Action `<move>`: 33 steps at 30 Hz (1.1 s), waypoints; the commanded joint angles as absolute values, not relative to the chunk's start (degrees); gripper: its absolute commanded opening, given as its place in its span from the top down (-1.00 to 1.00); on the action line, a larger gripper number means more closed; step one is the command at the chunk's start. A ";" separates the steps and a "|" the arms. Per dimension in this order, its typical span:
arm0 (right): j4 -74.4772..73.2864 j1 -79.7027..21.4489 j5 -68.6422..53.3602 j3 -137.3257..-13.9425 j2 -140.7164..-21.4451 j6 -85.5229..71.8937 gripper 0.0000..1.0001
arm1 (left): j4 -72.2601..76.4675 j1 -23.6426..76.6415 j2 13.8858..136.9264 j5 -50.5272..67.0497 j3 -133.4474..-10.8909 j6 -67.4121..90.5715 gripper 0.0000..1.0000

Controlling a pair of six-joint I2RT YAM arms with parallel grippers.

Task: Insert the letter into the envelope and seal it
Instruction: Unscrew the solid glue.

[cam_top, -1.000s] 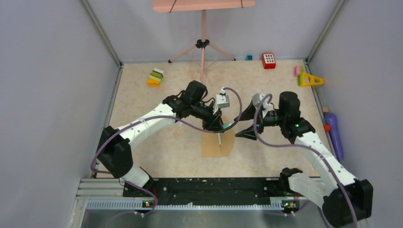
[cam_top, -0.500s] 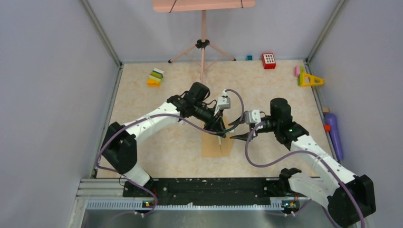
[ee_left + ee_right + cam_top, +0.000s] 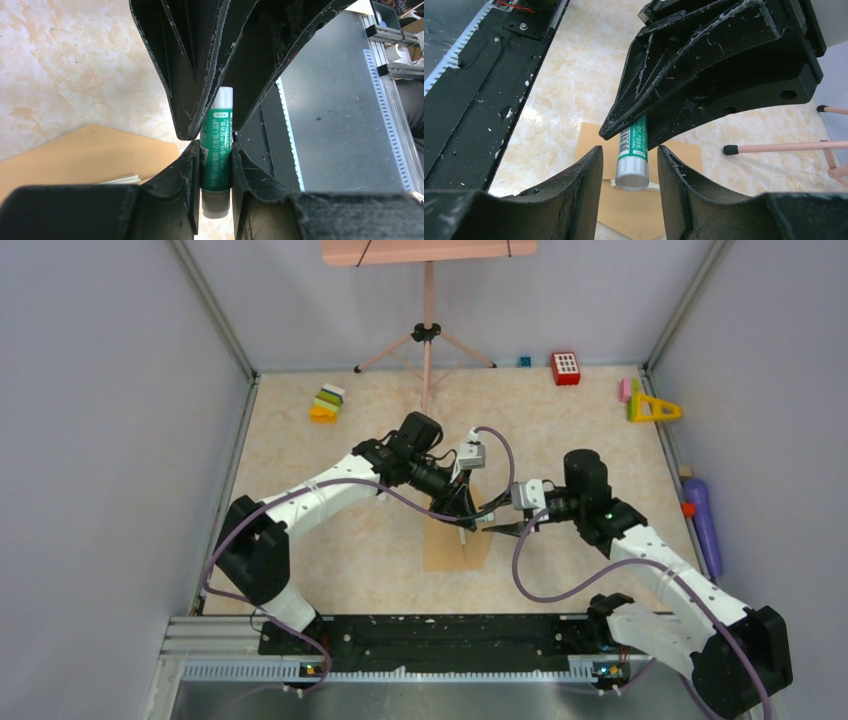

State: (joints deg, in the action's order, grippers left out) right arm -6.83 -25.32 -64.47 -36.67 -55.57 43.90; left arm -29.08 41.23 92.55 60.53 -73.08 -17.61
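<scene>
My left gripper (image 3: 463, 508) (image 3: 216, 146) is shut on a green glue stick (image 3: 216, 165) (image 3: 633, 147) above the envelope (image 3: 452, 548) (image 3: 85, 155) (image 3: 639, 207), which lies flat and brown on the table. A pale edge of the letter (image 3: 120, 179) (image 3: 655, 186) shows at the envelope's mouth. My right gripper (image 3: 497, 524) (image 3: 629, 150) faces the left one. Its open jaws stand on either side of the stick's silver end, with a narrow gap on each side. The right gripper's fingers (image 3: 195, 75) fill the top of the left wrist view.
A pink tripod (image 3: 427, 335) stands at the back, one foot (image 3: 730, 149) near the envelope. Toy blocks (image 3: 327, 402) (image 3: 566, 367) and a yellow triangle (image 3: 652, 408) lie along the far wall. A purple object (image 3: 703, 520) rests by the right wall. A black rail (image 3: 440, 632) runs along the near edge.
My right gripper has turned beside the left gripper and its jaws have narrowed around the glue stick's end. The left gripper has kept its hold and barely shifted.
</scene>
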 commanded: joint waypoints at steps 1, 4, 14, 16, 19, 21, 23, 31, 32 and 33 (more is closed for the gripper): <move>-6.32 -26.37 -65.30 -36.86 -54.76 45.66 0.16 | -28.92 41.16 92.72 62.73 -75.34 -17.22 1.00; -5.85 -26.61 -66.05 -36.94 -54.85 44.74 0.22 | -28.98 41.16 92.72 62.64 -75.38 -17.23 1.00; -5.32 -27.16 -66.31 -36.66 -54.96 44.16 0.31 | -28.93 41.15 92.81 62.49 -75.32 -17.40 1.00; -5.09 -27.24 -66.31 -36.65 -54.94 43.87 0.31 | -28.92 41.18 92.83 62.55 -75.32 -17.37 1.00; -4.76 -27.38 -66.50 -36.65 -55.04 43.36 0.32 | -28.96 41.20 92.90 62.57 -75.31 -17.49 1.00; -4.75 -27.55 -66.49 -36.57 -55.09 43.33 0.35 | -28.92 41.18 92.90 62.62 -75.30 -17.49 1.00; -4.77 -27.60 -66.47 -36.48 -55.08 43.35 0.39 | -28.85 41.16 92.98 62.60 -75.37 -17.47 1.00; -4.72 -27.77 -66.91 -36.15 -55.10 43.13 0.66 | -28.85 41.16 92.88 62.46 -75.49 -17.49 1.00; -4.75 -27.78 -66.91 -36.12 -55.13 43.27 0.69 | -28.81 41.16 92.90 62.42 -75.46 -17.44 1.00; -4.75 -27.77 -66.89 -35.97 -55.15 43.32 0.74 | -28.74 41.16 92.83 62.27 -75.42 -17.48 1.00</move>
State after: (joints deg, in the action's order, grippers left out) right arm -5.67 -26.52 -64.47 -36.36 -55.57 42.98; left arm -30.24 41.28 92.60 61.08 -73.08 -17.41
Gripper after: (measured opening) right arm 0.239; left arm 0.277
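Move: The solid glue's free white end sits right at the right hand's point, between its open fingers but not yet gripped. From the left hand, which already holds the green body, that end is about 5 cm to the right, 1 cm back and 1 cm lower. The envelope's middle lies roughly 4 cm left of the right hand, 1 cm back and 17 cm below; the tripod foot stands some 13 cm ahead and 12 cm left, at table height. The glue's white end is pinched by the right fingers, which close in steps from just under half open to about a quarter until both pads meet its sides. The right hand itself barely shifts, about half a centimetre back and slightly left, with no real turn of the wrist, while the left hand stays put and keeps its grip on the green body. ##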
